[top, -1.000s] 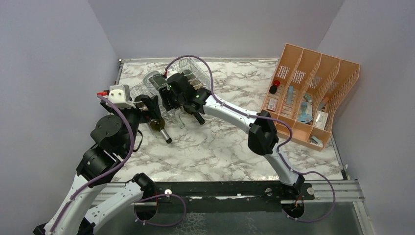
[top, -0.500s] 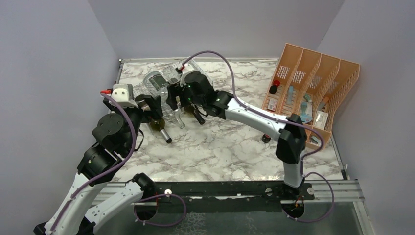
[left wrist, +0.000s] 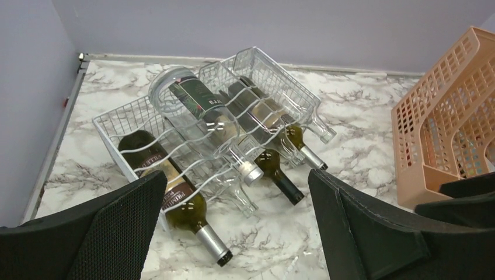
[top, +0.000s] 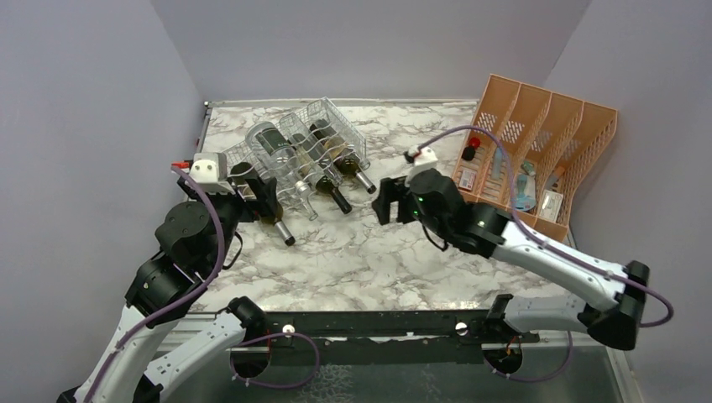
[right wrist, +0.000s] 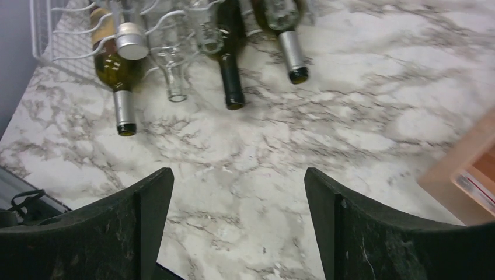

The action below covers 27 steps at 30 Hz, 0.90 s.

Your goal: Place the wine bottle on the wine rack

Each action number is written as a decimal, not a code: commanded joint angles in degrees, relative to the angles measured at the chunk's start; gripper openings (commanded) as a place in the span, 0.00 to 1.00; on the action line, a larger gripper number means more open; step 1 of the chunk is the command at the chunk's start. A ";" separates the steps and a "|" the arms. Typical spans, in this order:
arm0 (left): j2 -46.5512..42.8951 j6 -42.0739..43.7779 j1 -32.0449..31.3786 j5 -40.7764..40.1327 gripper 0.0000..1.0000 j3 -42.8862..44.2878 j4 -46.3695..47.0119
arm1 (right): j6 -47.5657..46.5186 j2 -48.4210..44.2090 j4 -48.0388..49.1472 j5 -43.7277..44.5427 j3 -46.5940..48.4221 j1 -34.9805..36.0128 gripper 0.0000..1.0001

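The silvery wire wine rack [top: 325, 103] stands at the table's back left, also in the left wrist view [left wrist: 111, 129] and the right wrist view [right wrist: 39, 35]. Several wine bottles lie in it, necks toward me. A clear-shouldered one with a green label [top: 270, 141] [left wrist: 201, 108] rests on the upper tier. A green bottle with a silver cap [top: 274, 220] [left wrist: 178, 201] [right wrist: 121, 79] sticks out at the left front. My left gripper [top: 256, 191] [left wrist: 236, 175] hangs open high above the table. My right gripper [top: 384, 201] [right wrist: 239, 170] is open and empty over bare marble, right of the rack.
An orange slotted file organizer [top: 537, 168] [left wrist: 449, 134] leans at the back right, holding small items. A dark bottle's neck [top: 338, 200] [right wrist: 232, 87] and a silver-capped neck [top: 363, 182] [right wrist: 290, 55] jut from the rack onto the table. Grey walls close in on the left, back and right.
My right arm has drawn back from the rack toward the table's middle, its jaws opening wide and empty. The left gripper stays high above the table.
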 commanded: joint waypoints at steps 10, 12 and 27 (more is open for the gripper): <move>-4.23 3.53 -0.04 1.94 0.99 9.94 -4.99 | 3.50 -28.49 -24.23 23.31 2.32 -0.07 0.86; -4.37 4.73 -0.04 1.11 0.99 11.56 -5.25 | 1.66 -29.72 -25.03 23.85 5.11 -0.12 0.86; -4.74 8.62 -0.04 -2.59 0.99 17.65 -7.34 | -3.94 -32.42 -25.02 25.38 10.08 -0.13 0.87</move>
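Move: The clear bottle with the green label already lies on top of the wine rack, about 12 cm ahead of the right hand, 23 cm to its left and 8 cm below. From that hand, the leftmost dark wine bottle is some 6 cm ahead, 29 cm left and 16 cm down; the black-necked one is 12 cm ahead, 14 cm left and 15 cm down. The left hand has the clear bottle roughly 16 cm straight ahead and 20 cm below. Right hand withdraws about 20 cm right and 15 up from the rack; left rises 10, back-left, both open. ##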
